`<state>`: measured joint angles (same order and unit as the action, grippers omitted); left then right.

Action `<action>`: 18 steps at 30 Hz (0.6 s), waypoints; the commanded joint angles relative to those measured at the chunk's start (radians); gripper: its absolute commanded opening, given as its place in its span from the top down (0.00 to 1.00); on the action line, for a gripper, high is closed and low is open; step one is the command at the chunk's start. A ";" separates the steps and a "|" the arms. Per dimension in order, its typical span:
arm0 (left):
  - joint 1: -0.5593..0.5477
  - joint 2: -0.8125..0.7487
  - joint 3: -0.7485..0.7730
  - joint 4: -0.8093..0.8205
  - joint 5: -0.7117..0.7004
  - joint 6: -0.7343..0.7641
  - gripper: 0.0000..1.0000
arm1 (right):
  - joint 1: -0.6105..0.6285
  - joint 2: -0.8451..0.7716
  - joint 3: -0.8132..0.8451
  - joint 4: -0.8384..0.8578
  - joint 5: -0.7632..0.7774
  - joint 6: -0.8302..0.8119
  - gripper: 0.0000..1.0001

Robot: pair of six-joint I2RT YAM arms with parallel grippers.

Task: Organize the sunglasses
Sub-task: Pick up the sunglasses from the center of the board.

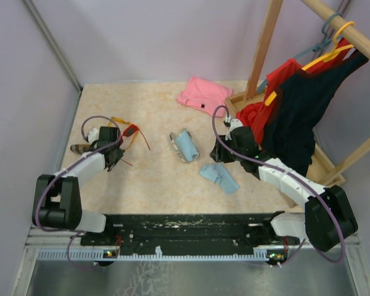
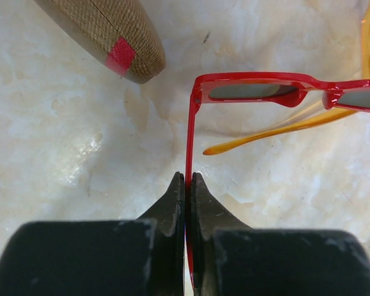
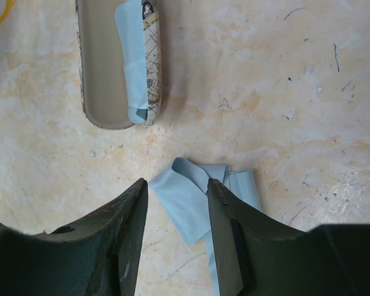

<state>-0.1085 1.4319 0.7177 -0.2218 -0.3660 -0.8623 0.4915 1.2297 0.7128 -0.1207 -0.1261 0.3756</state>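
Observation:
The red sunglasses (image 2: 283,87) with dark lenses are held up off the marble tabletop, one thin arm (image 2: 189,139) running straight down into my left gripper (image 2: 187,180), which is shut on that arm. The orange-amber sunglasses (image 2: 277,132) lie right behind them, partly overlapped. From above, both pairs (image 1: 131,131) are at the table's left by the left gripper (image 1: 118,151). My right gripper (image 3: 176,191) hangs open, with nothing between its fingers, over a crumpled light blue cloth (image 3: 185,203).
A brown oblong case (image 2: 105,34) lies left of the sunglasses. A grey-patterned case (image 1: 184,147) lies open mid-table with a blue cloth (image 3: 132,55) in it. A pink garment (image 1: 203,94) lies at the back. A wooden rack with red and dark clothes (image 1: 296,105) stands at right.

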 commanded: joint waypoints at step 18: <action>-0.354 -0.345 -0.064 0.018 -0.036 0.288 0.99 | -0.001 -0.196 -0.031 0.056 0.061 -0.109 0.54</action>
<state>-0.3733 1.0935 0.6815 -0.2150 -0.3740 -0.6235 0.4915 1.0668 0.6758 -0.0952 -0.0845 0.3046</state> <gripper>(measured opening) 0.027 0.456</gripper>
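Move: The left hand already holds the red sunglasses by one temple. The open case lies about 28 cm to its right, 3 cm ahead and 2 cm lower. The yellow sunglasses are some 11 cm straight ahead of this hand, and the brown striped case is roughly 13 cm to its left and 2 cm ahead. From the right hand, the open case is about 14 cm left, 6 cm ahead and 9 cm below. Left hand, still pinching one temple, rises about 9 cm, swinging right towards the open case; right hand rises too. ##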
